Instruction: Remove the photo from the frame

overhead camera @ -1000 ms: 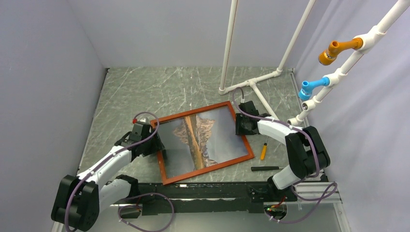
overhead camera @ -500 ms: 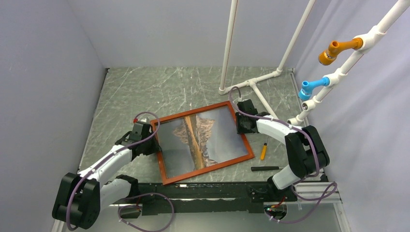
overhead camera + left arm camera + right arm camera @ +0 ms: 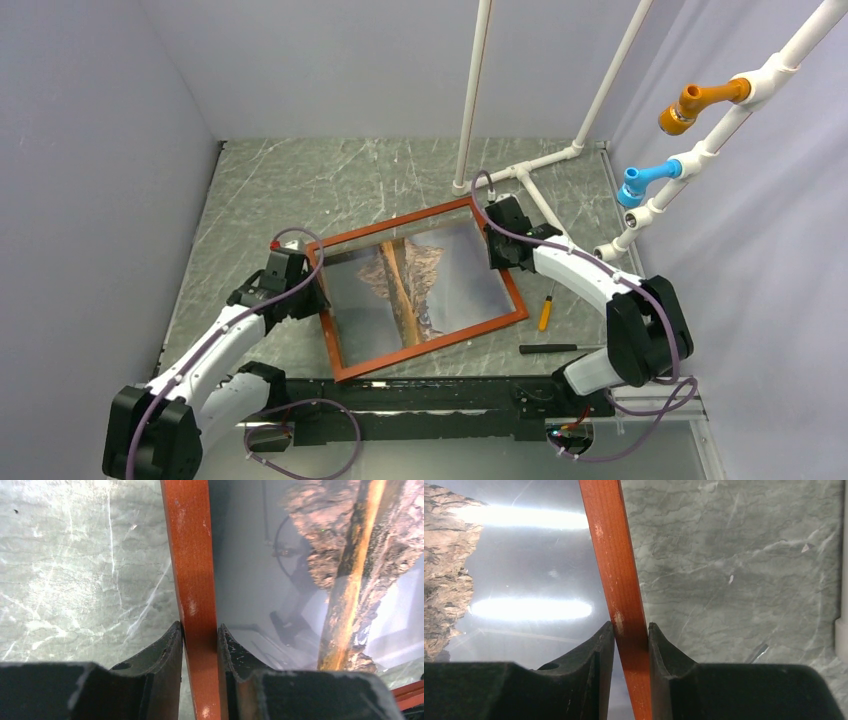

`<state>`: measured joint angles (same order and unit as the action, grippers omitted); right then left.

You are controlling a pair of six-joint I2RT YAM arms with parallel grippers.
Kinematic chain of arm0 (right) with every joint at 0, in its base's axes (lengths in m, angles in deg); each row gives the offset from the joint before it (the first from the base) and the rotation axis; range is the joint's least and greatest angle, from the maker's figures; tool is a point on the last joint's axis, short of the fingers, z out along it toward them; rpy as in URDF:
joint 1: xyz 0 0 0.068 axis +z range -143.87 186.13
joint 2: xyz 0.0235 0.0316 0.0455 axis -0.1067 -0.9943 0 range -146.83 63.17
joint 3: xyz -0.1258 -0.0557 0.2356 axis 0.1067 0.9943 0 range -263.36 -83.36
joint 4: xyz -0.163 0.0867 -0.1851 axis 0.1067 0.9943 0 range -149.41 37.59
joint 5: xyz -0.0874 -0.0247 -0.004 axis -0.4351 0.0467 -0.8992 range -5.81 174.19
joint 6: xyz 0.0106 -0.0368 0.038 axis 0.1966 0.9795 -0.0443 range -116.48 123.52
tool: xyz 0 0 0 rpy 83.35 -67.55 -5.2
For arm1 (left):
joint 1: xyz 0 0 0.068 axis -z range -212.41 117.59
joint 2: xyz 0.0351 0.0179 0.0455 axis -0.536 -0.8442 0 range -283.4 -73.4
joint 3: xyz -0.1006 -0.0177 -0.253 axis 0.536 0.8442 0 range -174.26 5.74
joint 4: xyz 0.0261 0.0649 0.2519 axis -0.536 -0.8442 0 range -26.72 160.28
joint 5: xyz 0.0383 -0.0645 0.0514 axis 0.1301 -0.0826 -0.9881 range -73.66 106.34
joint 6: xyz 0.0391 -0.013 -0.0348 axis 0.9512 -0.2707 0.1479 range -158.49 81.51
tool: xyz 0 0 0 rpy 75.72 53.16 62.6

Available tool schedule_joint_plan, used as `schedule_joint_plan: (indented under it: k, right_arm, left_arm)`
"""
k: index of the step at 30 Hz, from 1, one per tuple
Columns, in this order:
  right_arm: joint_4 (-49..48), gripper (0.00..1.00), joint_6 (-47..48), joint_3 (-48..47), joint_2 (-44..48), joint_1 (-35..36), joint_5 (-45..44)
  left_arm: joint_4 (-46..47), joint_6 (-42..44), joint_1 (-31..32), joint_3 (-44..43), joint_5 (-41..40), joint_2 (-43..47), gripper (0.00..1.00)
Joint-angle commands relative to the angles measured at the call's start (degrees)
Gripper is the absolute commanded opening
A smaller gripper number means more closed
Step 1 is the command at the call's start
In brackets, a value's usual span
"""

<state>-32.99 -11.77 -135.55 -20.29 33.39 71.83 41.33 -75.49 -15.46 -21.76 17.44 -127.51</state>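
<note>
The frame, thin reddish-brown wood, is held between both arms over the marble table. The photo of a brown mountain on grey-blue lies on the table beneath it, reflecting the light. My left gripper is shut on the frame's left rail; in the left wrist view the rail runs between the fingers of the gripper, with the photo to its right. My right gripper is shut on the right rail, pinched between the fingers of the gripper; the photo lies to its left.
An orange-handled screwdriver and a black tool lie right of the frame near the front edge. A white pipe stand rises at the back right, with an orange fitting and a blue fitting. Grey walls close in the left and back.
Both grippers have closed on the frame's side rails. The frame has risen, its far edge shifting up and away; both arms moved with it.
</note>
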Motion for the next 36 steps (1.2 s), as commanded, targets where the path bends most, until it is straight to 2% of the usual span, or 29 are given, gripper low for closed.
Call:
schedule_joint_plan:
  k: [1,6,9,12,16,18,22,26,30,36]
  right_arm:
    - [1.1,0.00,-0.9,-4.1,3.0,1.1,-0.3]
    - [2.3,0.00,-1.2,-6.5,4.5,4.0,-0.4]
    - [0.3,0.00,-1.6,-8.2,4.7,7.7,-0.1]
    - [-3.1,0.00,-2.3,-11.0,2.5,10.7,0.5]
    - [-4.7,0.00,-3.8,-17.6,-4.6,11.6,2.2]
    - [-6.6,0.00,-4.3,-20.6,-7.8,11.9,2.7]
    - [-9.8,0.00,-5.2,-27.1,-15.1,11.9,3.4]
    - [-10.8,0.00,-5.3,-37.4,-23.8,11.9,5.3]
    - [-12.2,0.00,-4.6,-47.0,-33.8,11.9,5.5]
    - [-13.6,0.00,-4.3,-63.1,-46.6,11.4,6.5]
  left_arm:
    - [-0.5,1.8,0.4,-5.1,3.3,2.7,0.09]
    - [-4.3,3.1,0.4,-8.4,1.9,4.3,0.06]
    - [-8.7,4.9,0.1,-12.3,-1.9,4.3,0.00]
    - [-12.8,8.2,-2.0,-17.8,-6.0,2.1,0.00]
    - [-12.5,12.3,-10.5,-23.4,-5.1,-3.3,0.00]
    - [-10.8,14.0,-14.5,-25.3,-7.1,-6.2,0.00]
    - [-7.7,15.9,-20.1,-29.5,-10.9,-14.0,0.00]
    - [-5.4,15.9,-25.9,-35.9,-9.5,-21.6,0.00]
    - [-4.1,14.3,-30.3,-42.3,-6.1,-29.4,0.00]
    - [-1.0,14.3,-32.6,-50.0,-3.6,-41.8,0.00]
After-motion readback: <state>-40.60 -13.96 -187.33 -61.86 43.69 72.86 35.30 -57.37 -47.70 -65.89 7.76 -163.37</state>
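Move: On the far left of the table is a bare stretch for the held frame: about 25 cm ahead and 16 cm left of the left hand, some 15 cm ahead and 58 cm left of the right. The photo's middle is about 6 cm ahead and 22 cm right of the left hand, but 5 cm back and 20 cm left of the right. From the right hand, the white pipe corner is about 24 cm ahead and 8 cm left; the screwdriver is 10 cm back, 11 cm right. All lie 4–6 cm lower. Keeping the frame's two short sides pinched, both hands first lift it roughly 3 cm straight up, then sweep together about 20 cm left and 16 cm forward, away from the photo towards the bare far-left table. The left hand climbs farther, turning counter-clockwise with its left side rising; the right eases down a little after its early rise, its fingertips tipping up. ##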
